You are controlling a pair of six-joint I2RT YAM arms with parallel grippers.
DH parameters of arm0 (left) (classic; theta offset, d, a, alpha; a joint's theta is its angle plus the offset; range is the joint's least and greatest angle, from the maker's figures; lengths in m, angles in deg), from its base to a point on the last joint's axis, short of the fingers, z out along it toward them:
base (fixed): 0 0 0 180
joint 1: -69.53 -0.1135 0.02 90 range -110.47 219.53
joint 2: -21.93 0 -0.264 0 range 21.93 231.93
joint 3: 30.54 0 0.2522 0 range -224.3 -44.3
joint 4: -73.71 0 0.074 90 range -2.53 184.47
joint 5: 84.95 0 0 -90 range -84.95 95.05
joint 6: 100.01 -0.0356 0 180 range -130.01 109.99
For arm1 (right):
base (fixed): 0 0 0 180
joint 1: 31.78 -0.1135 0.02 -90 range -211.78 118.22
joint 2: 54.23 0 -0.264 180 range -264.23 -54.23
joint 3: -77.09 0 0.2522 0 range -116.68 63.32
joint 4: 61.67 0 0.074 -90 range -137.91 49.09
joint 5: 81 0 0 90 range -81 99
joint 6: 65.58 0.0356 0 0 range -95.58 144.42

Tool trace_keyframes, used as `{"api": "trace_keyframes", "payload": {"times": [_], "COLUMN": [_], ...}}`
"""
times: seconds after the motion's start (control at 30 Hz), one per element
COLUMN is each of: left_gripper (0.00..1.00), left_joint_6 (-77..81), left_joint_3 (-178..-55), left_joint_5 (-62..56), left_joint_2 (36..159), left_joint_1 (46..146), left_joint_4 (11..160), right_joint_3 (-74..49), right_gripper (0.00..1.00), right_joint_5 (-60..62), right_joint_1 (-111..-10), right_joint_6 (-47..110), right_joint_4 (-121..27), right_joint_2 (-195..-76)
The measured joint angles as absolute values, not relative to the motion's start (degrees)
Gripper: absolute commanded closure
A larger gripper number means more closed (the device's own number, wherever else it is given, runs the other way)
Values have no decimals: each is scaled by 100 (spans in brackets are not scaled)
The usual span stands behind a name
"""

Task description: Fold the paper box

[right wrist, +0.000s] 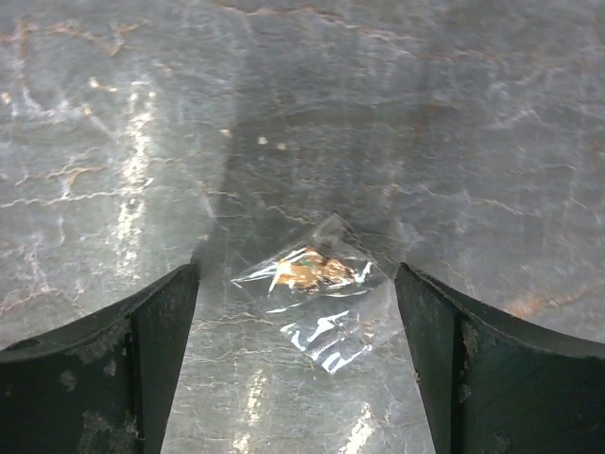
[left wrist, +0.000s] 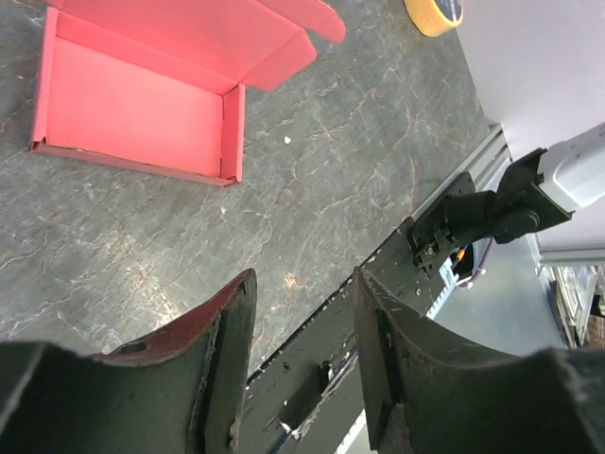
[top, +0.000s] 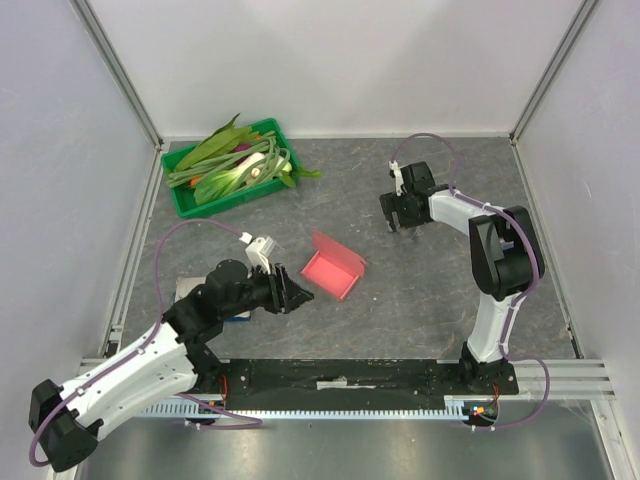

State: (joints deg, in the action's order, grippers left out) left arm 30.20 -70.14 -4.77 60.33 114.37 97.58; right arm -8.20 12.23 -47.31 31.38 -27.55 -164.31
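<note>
The paper box [top: 333,265] is pink-red and lies on the grey table left of centre. Its walls stand up and its lid flap is raised at the back. In the left wrist view the paper box [left wrist: 142,104] shows its open inside, with the lid spread beyond it. My left gripper [top: 292,291] is just left of the box, apart from it. That left gripper [left wrist: 302,326] is open with nothing between its fingers. My right gripper [top: 405,217] is far to the right. The right gripper [right wrist: 298,279] stands open over a small clear plastic bag [right wrist: 317,303] lying flat on the table.
A green tray [top: 185,205] of leafy vegetables sits at the back left. A white-and-blue booklet [top: 238,318] lies partly under the left arm. A yellow tape roll [left wrist: 435,11] is beyond the box. The right arm's base [left wrist: 492,213] and the table's front rail [top: 330,378] are near.
</note>
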Motion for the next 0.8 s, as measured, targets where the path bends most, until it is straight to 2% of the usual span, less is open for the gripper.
{"api": "trace_keyframes", "payload": {"times": [0.07, 0.17, 0.2, 0.27, 0.37, 0.4, 0.43, 0.8], "left_gripper": [49, 49, 50, 50, 50, 50, 50, 50], "left_joint_6": [2980, 2941, 2934, 2928, 2908, 2895, 2891, 2884], "left_joint_3": [-7014, -7014, -7014, -7014, -7014, -7014, -7014, -7019], "left_joint_5": [-617, -790, -849, -921, -1009, -1017, -1022, -936], "left_joint_2": [5984, 5884, 5827, 5687, 5477, 5399, 5353, 5018], "left_joint_1": [11433, 11433, 11433, 11433, 11433, 11433, 11433, 11433], "left_joint_4": [9811, 9865, 9896, 9981, 10112, 10156, 10195, 10517], "right_joint_3": [-838, -853, -851, -849, -759, -678, -604, 419], "right_gripper": [12, 22, 28, 31, 42, 52, 54, 60], "right_joint_5": [1021, 871, 851, 868, 1021, 1105, 1172, 1780], "right_joint_1": [-4731, -4731, -4731, -4766, -4875, -4934, -4982, -5290], "right_joint_6": [2948, 2793, 2764, 2756, 2839, 2898, 2952, 3802], "right_joint_4": [-2771, -2779, -2777, -2764, -2830, -2884, -2913, -2502], "right_joint_2": [-16464, -16486, -16486, -16486, -16434, -16379, -16324, -15030]}}
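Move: The right hand hangs wide open right over a small clear plastic packet, which lies between its fingertips, level with them fore and aft and sideways and about 2 cm below. The open red paper box stands roughly 20 cm to that hand's left and 12 cm back. From the raised left hand the packet is about 22 cm ahead, 26 cm to the right and some 15 cm down. Staying low over the table, the right hand edges a centimetre or two left while its fingers close from wide open to under half and pinch the plastic packet between the tips; still closing, it draws back towards its base by about 7 cm, rising some 2 cm only at the very end. The left hand, empty and half open, eases back about 3 cm and slightly up, away from the paper box. ##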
